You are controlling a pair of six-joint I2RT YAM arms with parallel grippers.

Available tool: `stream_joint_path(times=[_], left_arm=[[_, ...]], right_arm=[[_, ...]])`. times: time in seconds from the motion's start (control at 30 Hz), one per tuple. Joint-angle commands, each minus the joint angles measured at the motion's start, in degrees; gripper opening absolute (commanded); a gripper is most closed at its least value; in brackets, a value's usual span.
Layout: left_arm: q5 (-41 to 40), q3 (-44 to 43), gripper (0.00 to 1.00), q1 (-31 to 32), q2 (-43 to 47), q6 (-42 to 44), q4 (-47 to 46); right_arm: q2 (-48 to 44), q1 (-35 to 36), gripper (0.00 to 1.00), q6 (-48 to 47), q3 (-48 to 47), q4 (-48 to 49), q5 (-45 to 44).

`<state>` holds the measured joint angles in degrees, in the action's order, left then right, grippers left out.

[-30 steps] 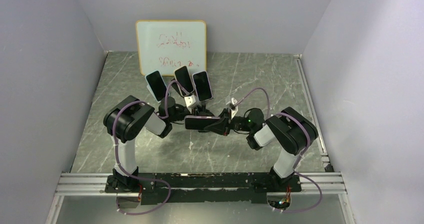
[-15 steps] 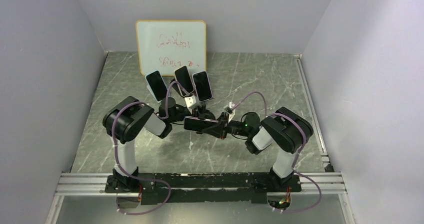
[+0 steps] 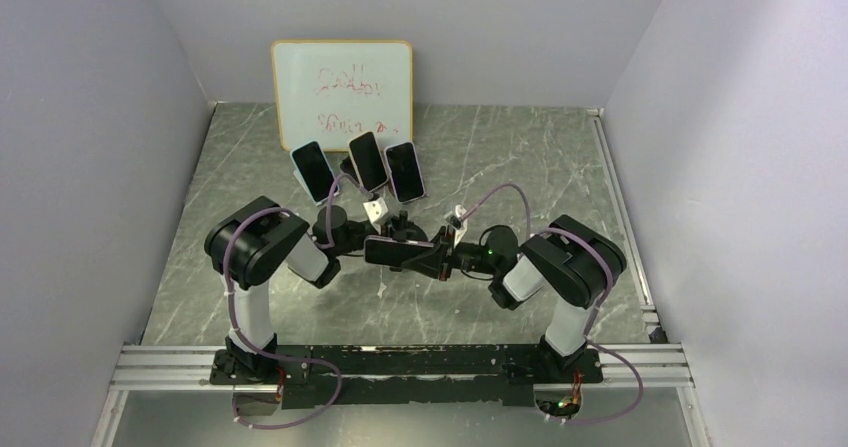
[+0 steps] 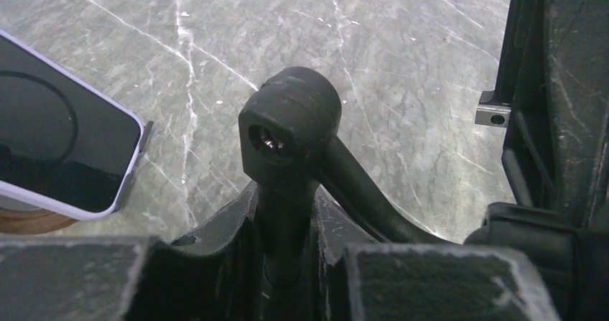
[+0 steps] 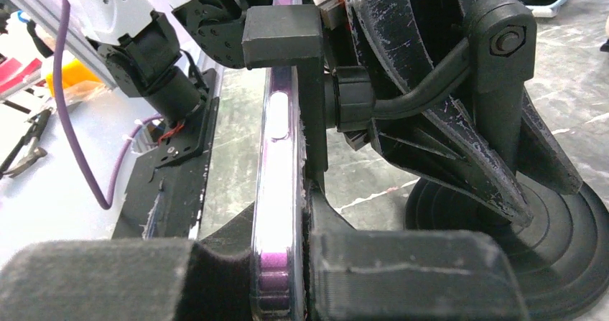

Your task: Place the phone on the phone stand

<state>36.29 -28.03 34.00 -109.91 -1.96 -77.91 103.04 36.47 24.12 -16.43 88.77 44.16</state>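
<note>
The phone [image 3: 398, 251], dark-screened with a purple edge, lies level between the two arms at mid table. My right gripper [image 3: 432, 257] is shut on its right end. In the right wrist view the phone [image 5: 276, 192] stands edge-on between my fingers [image 5: 402, 271], its back pressed against the black phone stand's clamp plate [image 5: 310, 113]. The stand's arm and round base [image 5: 546, 228] sit to the right. My left gripper [image 3: 385, 229] is shut on the stand's upright post [image 4: 287, 127], just below its knuckle joint.
A whiteboard [image 3: 342, 92] leans on the back wall. Three other phones [image 3: 367, 160] stand on holders just behind the grippers; one shows in the left wrist view [image 4: 61, 156]. An aluminium rail [image 3: 400, 362] runs along the near edge.
My right gripper has carried the phone a little to the left, toward the stand. My left arm has shifted slightly left with the stand in its grip.
</note>
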Motion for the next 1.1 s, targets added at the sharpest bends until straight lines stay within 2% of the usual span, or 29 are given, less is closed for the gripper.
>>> stream_joint_path(times=[0.0, 0.27, 0.5, 0.63, 0.77, 0.8, 0.83, 0.87, 1.07], left_arm=[[2.39, 4.56, 0.05, 2.44, 1.92, -6.03, -5.50], [4.32, 6.76, 0.05, 2.73, -0.08, -7.63, -11.23], [4.26, 7.11, 0.05, 2.82, -0.57, -7.95, -12.22], [1.69, 7.82, 0.05, 2.83, 0.20, -8.15, -12.77], [-2.30, 7.99, 0.05, 2.82, 2.50, -7.08, -9.94], [-3.04, 7.84, 0.05, 2.83, 3.07, -6.60, -8.79], [-3.72, 7.63, 0.05, 2.81, 3.42, -6.40, -7.82], [-4.06, 7.33, 0.05, 2.81, 3.62, -6.19, -6.93], [-3.45, 5.25, 0.05, 2.82, 3.47, -6.08, -3.20]], right_arm=[[1.39, -0.63, 0.00, 2.67, 2.90, 12.93, -4.17], [-7.86, -0.69, 0.01, -1.06, -0.64, -0.68, -3.20], [-14.77, -0.66, 0.51, -6.13, -4.27, -16.97, -3.51], [-19.86, -0.71, 0.64, -8.36, -4.81, -22.87, -5.47], [-28.85, -0.84, 0.73, -11.93, -5.17, -31.58, -9.95], [-31.39, -0.87, 0.77, -12.61, -4.86, -33.48, -11.55], [-34.15, -0.87, 0.95, -13.27, -4.63, -36.37, -13.81], [-36.85, -0.87, 0.99, -13.97, -4.63, -38.94, -15.66], [-50.56, 1.67, 1.00, -22.71, -8.97, -62.71, -27.48]])
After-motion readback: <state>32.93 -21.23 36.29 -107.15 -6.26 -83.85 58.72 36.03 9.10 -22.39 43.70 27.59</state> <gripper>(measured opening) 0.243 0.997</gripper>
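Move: The right hand still pinches the right end of the phone, already in the stand's bracket; the phone's middle is about 5 cm to its left, level with it. The stand is some 4 cm ahead, 4 cm left and 3 cm below. The left hand already grips its post, the stand's middle about 2 cm below. The lavender phone stands roughly 18 cm ahead of the right hand, 4 cm left and 3 cm lower. The right hand opens, frees the phone and rises about 13 cm; the left draws the gripped stand back 3. ##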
